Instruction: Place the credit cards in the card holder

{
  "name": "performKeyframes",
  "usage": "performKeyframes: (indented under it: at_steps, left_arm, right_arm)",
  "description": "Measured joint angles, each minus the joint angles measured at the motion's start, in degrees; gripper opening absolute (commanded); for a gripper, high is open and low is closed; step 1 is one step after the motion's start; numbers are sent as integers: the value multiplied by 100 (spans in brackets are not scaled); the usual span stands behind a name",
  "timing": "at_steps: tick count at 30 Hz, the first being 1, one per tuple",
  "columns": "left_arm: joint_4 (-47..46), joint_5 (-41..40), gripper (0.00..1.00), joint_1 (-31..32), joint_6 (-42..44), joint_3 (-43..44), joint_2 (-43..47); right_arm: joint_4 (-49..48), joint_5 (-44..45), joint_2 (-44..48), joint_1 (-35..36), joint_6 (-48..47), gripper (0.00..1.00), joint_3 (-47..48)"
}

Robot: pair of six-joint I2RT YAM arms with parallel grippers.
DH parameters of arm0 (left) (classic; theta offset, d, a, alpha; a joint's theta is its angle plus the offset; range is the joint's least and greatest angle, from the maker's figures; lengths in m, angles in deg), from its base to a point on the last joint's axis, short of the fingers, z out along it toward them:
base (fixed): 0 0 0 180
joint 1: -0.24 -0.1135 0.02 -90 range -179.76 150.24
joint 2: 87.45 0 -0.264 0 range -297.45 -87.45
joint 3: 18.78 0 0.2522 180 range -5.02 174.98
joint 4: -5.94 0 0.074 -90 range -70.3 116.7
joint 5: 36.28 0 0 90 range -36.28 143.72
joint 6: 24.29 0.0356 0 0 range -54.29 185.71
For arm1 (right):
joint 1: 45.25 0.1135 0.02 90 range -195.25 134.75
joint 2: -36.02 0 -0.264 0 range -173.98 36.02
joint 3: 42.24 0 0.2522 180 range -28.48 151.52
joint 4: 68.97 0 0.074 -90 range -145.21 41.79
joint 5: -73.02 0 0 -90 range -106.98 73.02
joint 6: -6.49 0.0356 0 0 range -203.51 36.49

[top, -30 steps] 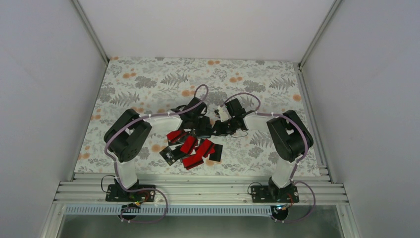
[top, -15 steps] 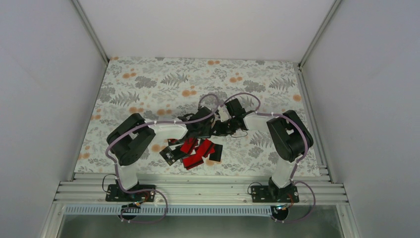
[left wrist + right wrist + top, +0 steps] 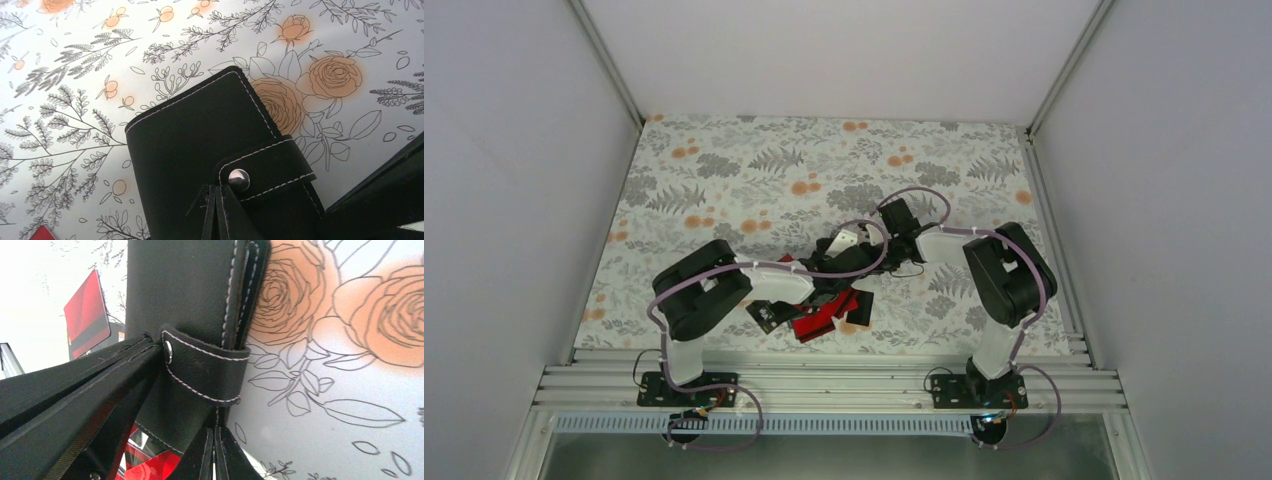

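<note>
The black card holder [image 3: 200, 145] lies closed on the flowered cloth, its strap snapped by a silver stud [image 3: 239, 179]. My left gripper [image 3: 220, 189] is shut, its tips resting on the holder at the strap's end beside the stud. My right gripper [image 3: 216, 429] is shut too, tips against the holder's [image 3: 185, 300] stitched edge just below the strap. I cannot tell whether it pinches that edge. In the top view both gripper heads [image 3: 856, 262] [image 3: 879, 256] meet and hide the holder. Red and black credit cards [image 3: 824, 318] lie in a loose heap under the left arm.
One red card [image 3: 87, 312] lies beyond the holder and more red cards [image 3: 150, 460] lie beside it. The left arm's forearm [image 3: 774, 278] stretches over the heap. White walls close in the cloth [image 3: 724, 170] on three sides, with a metal rail [image 3: 824, 385] at the near edge.
My left arm has shifted a little over the card heap, keeping its shut gripper at the holder beside the right gripper. The right arm has stayed still.
</note>
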Motion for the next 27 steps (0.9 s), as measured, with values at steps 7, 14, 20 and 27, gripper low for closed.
performKeyframes:
  at_steps: [7, 14, 20, 27]
  left_arm:
    - [603, -354, 3, 122, 210, 463, -245]
    - [1104, 433, 17, -103, 173, 529, 125]
    - [1611, 1604, 21, -426, 173, 323, 699]
    - [1738, 2371, 25, -802, 153, 280, 1099]
  right_arm:
    - [107, 223, 83, -11, 2, 4, 0]
    - [291, 247, 107, -44, -2, 4, 179]
    - [501, 192, 267, -55, -26, 5, 525]
    - [579, 39, 396, -61, -31, 4, 675]
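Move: My left hand's shut fingertips are already on the card holder's clasp: the snap is about 1 cm to their right and 1 cm below, and the holder's middle some 2 cm to their left and 1 cm back. A red card lies about 12 cm left and 4 cm back, another roughly 9 cm back and 1 cm left, and a black card about 11 cm back and 4 cm right. From my right hand, the snap is some 3 cm left and 1 cm ahead. I keep my left fingertips pressed on the clasp for a moment, then lift them off, drawing about 2.5 cm back and 3 cm up, drifting slightly left, while the fingers part a little and tip some 20 degrees more steeply downward. My right hand, still shut, edges under 1 cm right along the table, then rises about 5 cm and goes 2.5 cm forward, clear of the holder's strap-side edge. ##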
